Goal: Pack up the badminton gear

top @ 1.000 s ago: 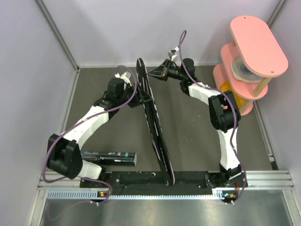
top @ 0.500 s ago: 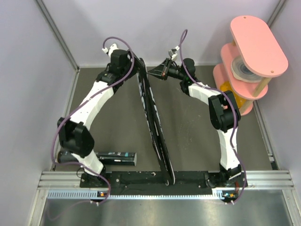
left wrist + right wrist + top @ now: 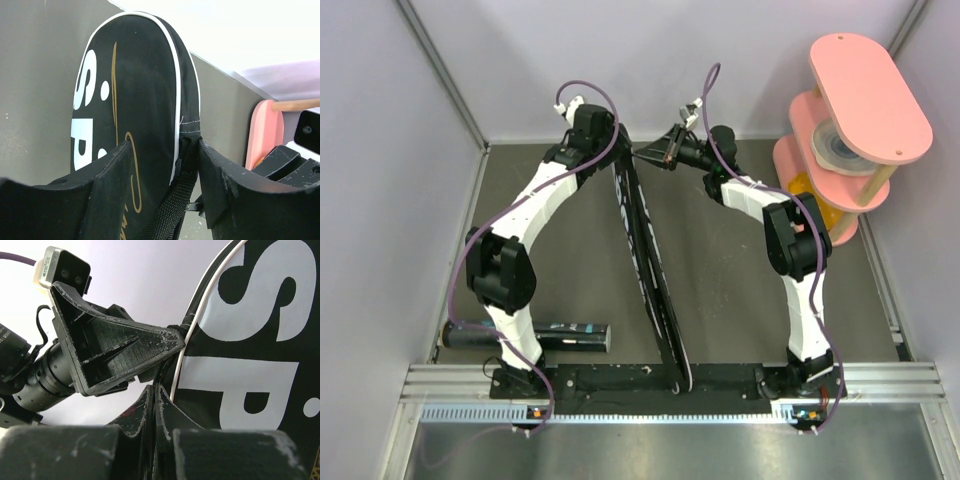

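The black "SPORT" bag (image 3: pixel 652 262) stands on its edge, running from the near rail to the back wall. My left gripper (image 3: pixel 616 156) is open at the bag's far head. Its fingers (image 3: pixel 112 175) straddle the bag (image 3: pixel 135 90) and its woven strap (image 3: pixel 175 200). My right gripper (image 3: pixel 648 152) is shut on the bag's thin zipper edge (image 3: pixel 172 372) from the right side, and the left gripper's finger (image 3: pixel 120 347) is just beyond it. The black shuttle tube (image 3: pixel 535 335) lies near the left arm's base. Rackets and shuttlecocks are out of view.
A pink tiered stand (image 3: pixel 865 90) with a tape roll on its middle shelf stands at the back right; it also shows in the left wrist view (image 3: pixel 262 130). Grey walls close in the back and sides. A metal rail (image 3: pixel 880 375) runs along the near edge.
My left arm has swung from the bag's left side up and back to its far head, and its fingers now straddle the bag. The right arm and the bag have not moved.
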`<state>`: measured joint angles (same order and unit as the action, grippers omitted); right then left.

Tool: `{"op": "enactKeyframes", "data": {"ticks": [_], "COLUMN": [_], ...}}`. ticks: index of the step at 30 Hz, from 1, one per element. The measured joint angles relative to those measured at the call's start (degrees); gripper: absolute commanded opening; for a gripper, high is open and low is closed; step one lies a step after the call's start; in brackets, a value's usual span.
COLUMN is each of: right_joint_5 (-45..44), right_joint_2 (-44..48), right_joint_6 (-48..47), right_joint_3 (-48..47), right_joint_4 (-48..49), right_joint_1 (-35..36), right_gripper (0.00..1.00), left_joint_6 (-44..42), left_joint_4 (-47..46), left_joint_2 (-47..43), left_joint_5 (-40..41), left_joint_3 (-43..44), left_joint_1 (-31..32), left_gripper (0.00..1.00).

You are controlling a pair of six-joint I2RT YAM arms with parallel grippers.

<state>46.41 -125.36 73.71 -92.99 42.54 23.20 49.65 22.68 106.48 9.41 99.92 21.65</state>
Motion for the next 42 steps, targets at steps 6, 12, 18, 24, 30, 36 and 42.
{"op": "enactKeyframes", "data": {"ticks": [6, 12, 18, 24, 30, 36, 42], "right_joint_5": [0.2, 0.2, -0.3, -1.2, -3.4, -4.9, -5.3], "right_joint_2": [0.0, 0.9, 3.9, 8.3, 13.3, 18.9, 24.4], "right_joint_6": [-0.8, -5.2, -8.6, -11.0, -13.7, -16.0, -18.1], "right_joint_3": [1.5, 3.5, 8.6, 14.2, 20.5, 28.3, 35.3], "right_joint_4": [3.5, 4.3, 4.8, 4.7, 4.0, 2.6, 0.8], "right_joint_1": [0.3, 0.9, 1.6, 2.5, 4.0, 5.9, 8.3], "right_gripper": [0.00, 0.00, 0.00, 0.00, 0.00, 0.00, 0.00], "left_joint_6": [0.1, 0.7, 1.4, 1.4, 1.5, 1.5, 1.5], "left_joint_4": [-0.7, -1.6, -1.7, -1.6, -1.6, -1.5, -1.2], "left_joint_2": [0.1, 0.3, 0.9, 0.9, 0.9, 0.9, 0.9], "left_joint_5": [0.0, -1.5, -3.7, -4.6, -5.6, -5.9, -4.7], "left_joint_3": [0.2, 0.3, 0.5, 0.5, 0.6, 0.6, 0.6], "left_joint_1": [0.0, -0.4, -1.0, -1.8, -3.0, -4.1, -6.1], "left_gripper": [0.39, 0.24, 0.05, 0.00, 0.00, 0.00, 0.00]}}
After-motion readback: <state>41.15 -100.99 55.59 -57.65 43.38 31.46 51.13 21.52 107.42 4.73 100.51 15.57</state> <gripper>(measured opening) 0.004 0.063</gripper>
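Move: The bag's far-end edge sits right between the open left fingers, about 1 cm ahead and 1 cm right. The right hand already grips the zipper pull, which from the left hand is roughly 4 cm back and 3 cm right, at its height. The bag's near end lies some 52 cm back, 10 cm right and 20 cm below the right hand; the ball tube is about 45 cm back, 28 cm left of the left hand, 22 cm lower. Left fingers pinch the bag's far edge, easing left; the right drags the zipper pull back some 14 cm. ##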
